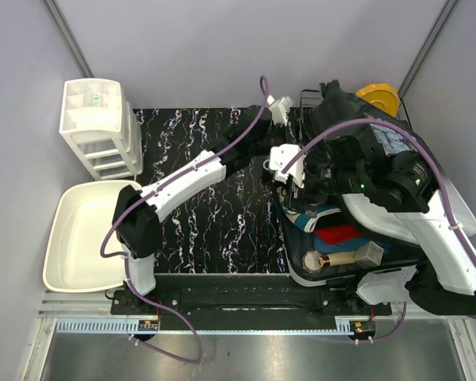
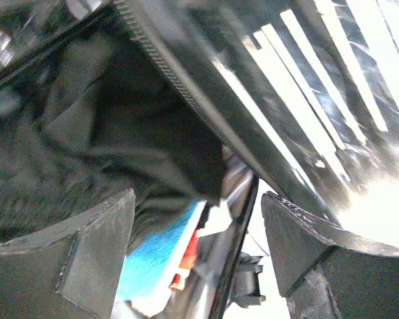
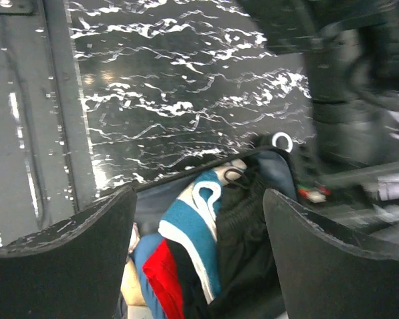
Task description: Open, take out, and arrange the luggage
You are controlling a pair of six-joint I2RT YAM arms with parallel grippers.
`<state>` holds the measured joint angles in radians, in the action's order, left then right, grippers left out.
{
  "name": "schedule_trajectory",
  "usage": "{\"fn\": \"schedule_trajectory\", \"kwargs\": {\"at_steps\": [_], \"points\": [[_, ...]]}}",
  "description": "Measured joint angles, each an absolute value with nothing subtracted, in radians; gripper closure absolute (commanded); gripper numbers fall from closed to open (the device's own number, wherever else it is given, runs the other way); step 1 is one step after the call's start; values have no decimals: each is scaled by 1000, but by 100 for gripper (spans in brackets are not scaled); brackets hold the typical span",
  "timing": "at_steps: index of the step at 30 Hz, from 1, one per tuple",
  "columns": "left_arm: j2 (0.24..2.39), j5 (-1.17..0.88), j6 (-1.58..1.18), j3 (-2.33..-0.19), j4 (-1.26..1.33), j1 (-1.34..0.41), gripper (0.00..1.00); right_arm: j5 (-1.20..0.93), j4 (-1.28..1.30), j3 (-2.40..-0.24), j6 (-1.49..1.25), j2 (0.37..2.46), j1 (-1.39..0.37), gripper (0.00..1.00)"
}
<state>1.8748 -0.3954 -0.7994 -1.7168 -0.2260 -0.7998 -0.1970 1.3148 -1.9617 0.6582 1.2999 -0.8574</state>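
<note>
The luggage lies open at the right of the black marbled mat, its lid raised. Inside are a blue, white and red garment, a black garment and a bottle with a gold cap. My left gripper is open at the case's far left edge, just under the lid's zip edge, with the dark lining and a strip of blue and red cloth seen between its fingers. My right gripper hangs open over the clothes, holding nothing.
A white tub sits at the left, with a white drawer unit behind it. A black wire rack and a yellow object stand behind the case. The marbled mat spreads between tub and case.
</note>
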Motion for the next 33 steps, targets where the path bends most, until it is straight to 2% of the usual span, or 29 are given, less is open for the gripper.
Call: {"fn": "schedule_trajectory", "kwargs": {"at_steps": [5,9,13,20,25,29,33], "points": [[1879,-451,-790,-1832,-80,-826,19,-281,1334,-1936,688,1296,-877,22],[1929,-492,-782,-1919,-21,-837,19,-247,1331,-1839,701,1281,-969,33],[2000,-509,-773,-1979,47,-830,18,-105,1336,-1702,712,1277,-1074,39],[2038,-522,-757,-1997,116,-826,18,237,1338,-1494,725,1286,-1093,51],[2040,-542,-744,-2019,128,-826,18,491,1350,-1473,720,1308,-1093,52],[2040,-552,-717,-2036,121,-828,17,639,1350,-1467,711,1306,-1056,55],[2040,-556,-699,-2036,101,-830,15,752,1347,-1467,724,1286,-918,55]]}}
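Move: The suitcase lid, already tilted open, has the middle of its raised left rim about 6 cm to the left hand's right, level fore and aft and some 2 cm higher; the yellow plate is roughly 18 cm right and 12 cm ahead of that hand, 12 cm lower. From the right hand the rim is some 12 cm ahead, 12 cm right and 8 cm below. Beneath that hand, about 28 cm down, lie the striped cloth, 7 cm right and 6 cm back, and the red cloth, 15 cm right and 9 cm back. The suitcase lid's rim is carried upward by the left hand, fingers still wide, which rises about 12 cm and shifts some 6 cm right while tilting its fingers up. The right hand backs off and sinks roughly 14 cm, then swings forward and right over the open case towards the lid's underside, rising a little, its wrist turning some 60 degrees until the fingers point down and their gap narrows to about half. ##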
